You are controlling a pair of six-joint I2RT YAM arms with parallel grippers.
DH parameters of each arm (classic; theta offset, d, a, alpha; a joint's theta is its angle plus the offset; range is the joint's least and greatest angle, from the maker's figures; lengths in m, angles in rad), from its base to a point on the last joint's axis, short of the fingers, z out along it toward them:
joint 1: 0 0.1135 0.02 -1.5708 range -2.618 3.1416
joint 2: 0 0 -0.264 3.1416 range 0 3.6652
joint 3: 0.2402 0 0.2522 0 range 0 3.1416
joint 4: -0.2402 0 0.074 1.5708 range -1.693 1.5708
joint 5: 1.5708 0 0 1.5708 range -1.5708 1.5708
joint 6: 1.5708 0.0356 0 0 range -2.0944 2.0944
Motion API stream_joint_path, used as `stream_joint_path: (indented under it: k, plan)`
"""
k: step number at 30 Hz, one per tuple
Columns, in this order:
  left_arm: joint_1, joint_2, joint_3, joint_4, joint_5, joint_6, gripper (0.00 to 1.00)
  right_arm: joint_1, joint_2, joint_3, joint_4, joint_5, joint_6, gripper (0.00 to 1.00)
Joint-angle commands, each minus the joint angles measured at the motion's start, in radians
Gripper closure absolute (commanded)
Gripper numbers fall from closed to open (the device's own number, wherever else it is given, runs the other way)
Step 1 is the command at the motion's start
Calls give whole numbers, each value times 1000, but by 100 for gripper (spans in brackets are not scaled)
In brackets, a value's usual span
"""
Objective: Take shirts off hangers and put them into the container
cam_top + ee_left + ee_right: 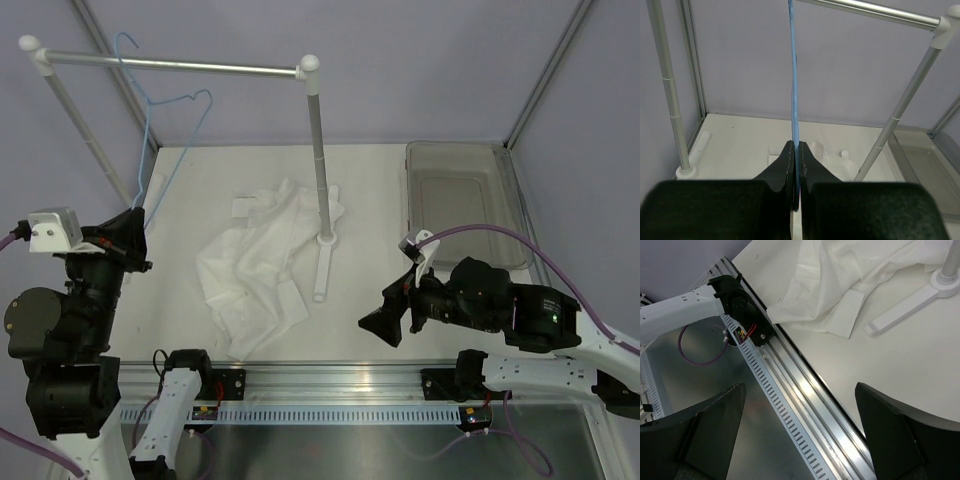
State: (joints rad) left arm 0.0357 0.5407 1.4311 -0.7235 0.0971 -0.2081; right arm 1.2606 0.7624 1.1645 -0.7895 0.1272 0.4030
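The light-blue wire hanger (147,130) hangs bare from the left end of the rail, tilted down toward my left gripper (136,218). In the left wrist view that gripper (795,150) is shut on the hanger's wire (793,75), which rises straight up between the fingers. The white shirt (255,265) lies crumpled on the table, left of the rack's post and off the hanger. The grey translucent container (458,200) stands at the back right with nothing in it. My right gripper (385,325) hovers open over the table's front edge, right of the shirt (840,275), and holds nothing (800,387).
A silver rail (180,66) with white knobs spans the back. Its right post (318,150) stands on a white foot (322,262) mid-table, beside the shirt. The slotted metal front rail (805,405) runs under my right gripper. Purple walls close in the sides.
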Motion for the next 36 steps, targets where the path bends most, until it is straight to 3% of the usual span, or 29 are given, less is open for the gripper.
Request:
stream_joint_path:
  k: [1,13,22,26,28,36]
  plan:
    - [3,33,3,139,-7,24,100,2,-20,-22,61,-26,42,1]
    - [1,119,-89,203,-16,52,100,0,3,-29,79,-17,42,1]
    - [1,87,-146,197,-34,56,100,0,109,-3,113,5,25,0]
    - [3,53,-166,182,-54,61,86,2,228,20,150,35,-9,0]
    - [1,42,-178,170,-60,65,73,0,300,27,176,57,-19,1]
    - [1,-10,-202,121,-71,98,54,0,650,159,326,77,-107,0]
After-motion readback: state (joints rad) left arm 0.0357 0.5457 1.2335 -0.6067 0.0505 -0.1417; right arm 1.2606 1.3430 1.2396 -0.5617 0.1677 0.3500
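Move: The left hand already holds the bare hanger by its lower end. The rail spot for its hook lies about 22 cm ahead, level sideways and 18 cm above, with the rack's left post 19 cm to the left of that spot; the shirt on the table is 13 cm ahead, 14 cm right and 47 cm below this hand. From the empty right hand the shirt's middle is roughly 19 cm ahead, 27 cm left and 31 cm down; the rack's right post stands some 30 cm ahead and 13 cm left. Forward about 7 cm and then down some 4 cm, the left hand carries the hanger's hook onto the rail, opens its fingers about halfway to let go of the lower end, and eases back a little. The right hand, fingers still wide open, first hardly moves, then sweeps left about 12 cm and down 10, slightly forward, towards the shirt, its fingers tipping further downward. ##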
